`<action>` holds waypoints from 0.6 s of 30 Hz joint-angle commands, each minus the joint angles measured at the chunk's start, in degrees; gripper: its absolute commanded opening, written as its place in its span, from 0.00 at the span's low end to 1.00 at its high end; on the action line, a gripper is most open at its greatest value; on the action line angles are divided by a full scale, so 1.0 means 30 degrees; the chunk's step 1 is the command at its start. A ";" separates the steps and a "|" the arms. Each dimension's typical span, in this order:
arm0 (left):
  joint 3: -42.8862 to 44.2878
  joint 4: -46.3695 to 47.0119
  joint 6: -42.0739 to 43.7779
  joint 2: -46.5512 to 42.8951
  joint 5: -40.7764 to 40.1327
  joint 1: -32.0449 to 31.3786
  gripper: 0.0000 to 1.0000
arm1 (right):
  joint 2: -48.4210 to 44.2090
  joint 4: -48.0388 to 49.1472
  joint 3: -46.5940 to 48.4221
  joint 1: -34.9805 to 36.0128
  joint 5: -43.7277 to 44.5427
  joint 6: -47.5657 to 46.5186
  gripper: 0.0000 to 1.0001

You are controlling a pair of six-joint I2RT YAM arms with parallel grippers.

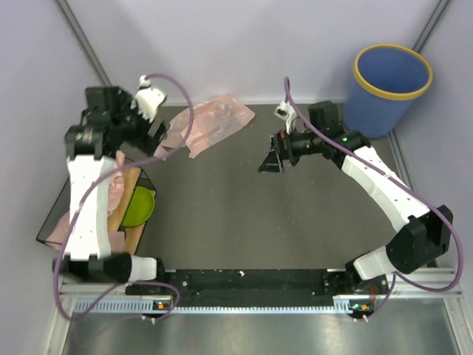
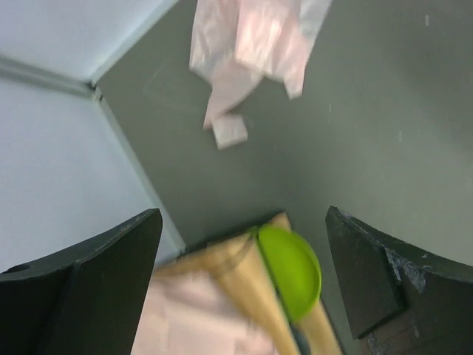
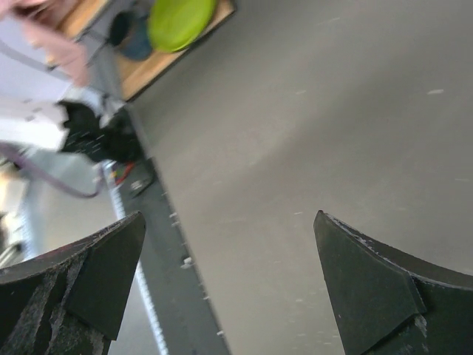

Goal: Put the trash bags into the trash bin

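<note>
A pale pink trash bag (image 1: 211,122) lies crumpled on the dark table near the back wall, and shows at the top of the left wrist view as the bag (image 2: 251,44). More pink bags (image 1: 114,194) lie in a wooden tray at the left. The blue trash bin (image 1: 380,111) with a yellow rim stands at the back right, on the table. My left gripper (image 1: 157,137) hovers open just left of the loose bag, over the tray's far end, with nothing between its fingers (image 2: 111,259). My right gripper (image 1: 270,163) hangs open over mid-table, holding nothing.
The wooden tray (image 1: 135,231) at the left edge holds a green bowl (image 1: 137,205), seen also as the bowl (image 2: 292,270) beside the pink bags (image 2: 199,314). A black rail (image 1: 251,281) runs along the near edge. Walls close in at the back and left.
</note>
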 commanded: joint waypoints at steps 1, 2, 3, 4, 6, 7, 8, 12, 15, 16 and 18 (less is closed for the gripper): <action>0.0250 0.7705 -0.5263 0.4008 0.0805 -0.1027 0.99 | -0.1239 0.0347 0.1138 -0.0776 0.5781 -0.2123 0.99; 0.1034 0.8069 -0.5791 0.4915 0.1098 -0.1085 0.99 | -0.1329 0.0318 0.1167 -0.0776 0.6751 -0.2152 0.99; 0.1796 0.8189 -0.5651 0.7041 0.1884 -0.1086 0.98 | -0.1330 0.0144 0.1254 -0.0776 0.7920 -0.3052 0.99; 0.2674 0.7929 -0.5476 0.8194 0.3545 -0.1115 0.98 | -0.1388 -0.0235 0.1313 -0.0863 0.8077 -0.3612 0.99; 0.5077 0.8013 -0.6494 1.1523 0.3476 -0.1348 0.98 | -0.1418 -0.1170 0.1343 -0.1476 0.6772 -0.4493 0.99; 0.5781 0.8014 -0.6702 1.2589 0.3996 -0.1408 0.98 | -0.1389 -0.1466 0.1285 -0.1828 0.5832 -0.4496 0.99; 0.6745 0.8188 -0.6473 1.3557 0.3972 -0.1437 0.98 | -0.1331 -0.1701 0.1081 -0.2614 0.4837 -0.4467 0.99; 0.6755 1.0442 -0.6675 1.6873 0.2160 -0.1935 0.98 | -0.0833 -0.3602 0.0816 -0.3587 0.2460 -0.4756 0.99; 0.6843 1.1584 -0.6792 1.8514 0.1220 -0.2052 0.98 | -0.1066 -0.3696 0.0231 -0.4202 0.1634 -0.4584 0.99; 0.6814 1.1705 -0.6705 1.8866 0.1160 -0.2053 0.98 | -0.1124 -0.3754 0.0084 -0.4262 0.1633 -0.4613 0.99; 0.6931 1.1939 -0.6471 1.9746 0.0750 -0.2228 0.96 | -0.1212 -0.3812 -0.0151 -0.4495 0.1837 -0.4613 0.99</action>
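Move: The crumpled pink trash bag lying flat near the back wall is some 29 cm ahead of the left hand, 10 cm to its right and about 35 cm below. The green plate is roughly 6 cm back and 11 cm left of that hand, 30 cm down; the wooden rack holding the other pink bag sits about 8 cm back and 20 cm left, 25 cm down. From the right hand the flat bag is around 31 cm ahead, 20 cm left and 27 cm lower. The flat pink bag is what the left arm swoops to with empty, wide-open fingers: forward about 27 cm and down nearly as far, drifting right, first mostly outward, then steeply down as its fingers tip further down and its left side dips. The right hand, also open, draws about 9 cm to its right and 5 cm forward, towards the blue bin's side. ##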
